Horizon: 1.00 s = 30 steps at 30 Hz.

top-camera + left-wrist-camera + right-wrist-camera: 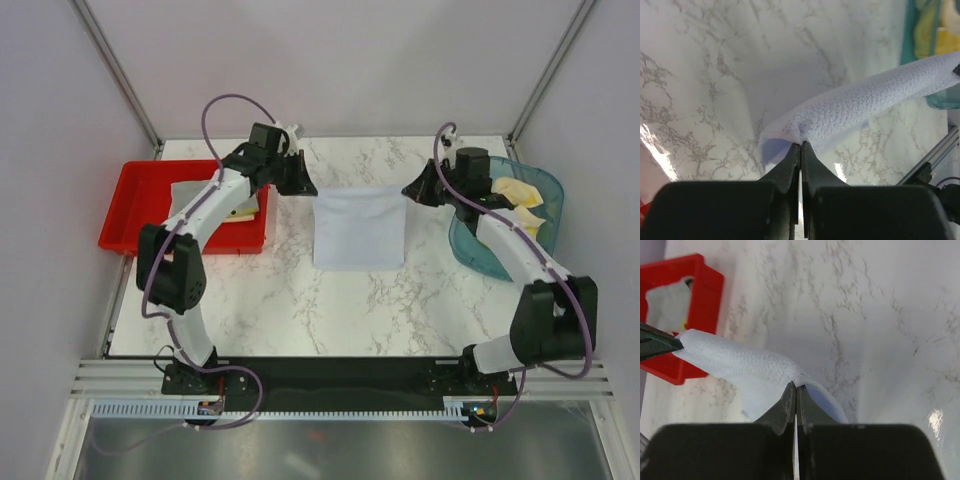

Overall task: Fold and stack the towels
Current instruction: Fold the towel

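A white towel (359, 226) is spread on the marble table, its far edge lifted between both arms. My left gripper (304, 187) is shut on the towel's far left corner (790, 131). My right gripper (409, 190) is shut on its far right corner (790, 377). In each wrist view the towel's edge runs taut across to the other gripper. A folded grey towel (208, 200) with yellow marks lies in the red tray (140, 205). Pale yellow towels (520, 195) lie crumpled in the teal basket (545, 225).
The red tray stands at the table's left edge and the teal basket at its right edge. White walls and metal posts enclose the back and sides. The arm bases are bolted at the near edge.
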Available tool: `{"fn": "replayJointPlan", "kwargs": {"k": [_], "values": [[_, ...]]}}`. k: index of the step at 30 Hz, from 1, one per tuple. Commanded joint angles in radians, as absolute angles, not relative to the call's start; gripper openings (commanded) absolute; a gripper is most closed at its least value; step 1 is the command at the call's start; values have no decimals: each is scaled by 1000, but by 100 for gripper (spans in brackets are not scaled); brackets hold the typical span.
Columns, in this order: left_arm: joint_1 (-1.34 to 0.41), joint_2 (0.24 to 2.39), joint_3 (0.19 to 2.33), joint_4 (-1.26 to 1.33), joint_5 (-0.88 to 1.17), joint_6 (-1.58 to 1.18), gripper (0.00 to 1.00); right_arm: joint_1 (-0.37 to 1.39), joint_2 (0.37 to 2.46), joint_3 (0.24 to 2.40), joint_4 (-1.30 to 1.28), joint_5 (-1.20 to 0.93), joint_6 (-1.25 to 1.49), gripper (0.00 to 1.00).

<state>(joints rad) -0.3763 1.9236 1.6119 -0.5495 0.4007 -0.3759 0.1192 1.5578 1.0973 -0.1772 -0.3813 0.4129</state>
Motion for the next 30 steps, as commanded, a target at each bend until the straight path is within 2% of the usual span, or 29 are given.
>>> {"fn": "replayJointPlan", "kwargs": {"k": [1,10,20,24,29,30], "values": [[-385,1715,1579,-482,466,-315,2,114,1356,1077,-190,-334,391,0],[-478,1332,1330,-364,492,-284,2,117,927,980,-268,-359,408,0],[-637,1026,1111,-376,322,-360,2,115,600,832,-365,-431,518,0],[-637,1104,1046,-330,241,-342,2,115,630,706,-255,-425,567,0],[-617,1319,1023,-235,190,-316,2,117,868,549,76,-390,603,0],[-603,1421,1031,-220,201,-314,2,117,921,537,119,-368,598,0]]}}
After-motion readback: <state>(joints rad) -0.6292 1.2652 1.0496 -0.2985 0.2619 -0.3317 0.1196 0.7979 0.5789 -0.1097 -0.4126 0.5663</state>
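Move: Both hands already hold the towel's far corners in the air; its near edge is the part to be laid out. That edge's middle lies about 11 cm back, 8 cm right and 12 cm below the left hand, and some 11 cm back and 8 cm left of the right hand, 13 cm lower. The red bin's middle stands about 23 cm left of the left hand, the blue bin's 20 cm right of the right hand, both roughly level fore and aft and some 9 cm lower. Both hands, still pinching the towel, swing it up and back nearly 20 cm, then down and forward. ##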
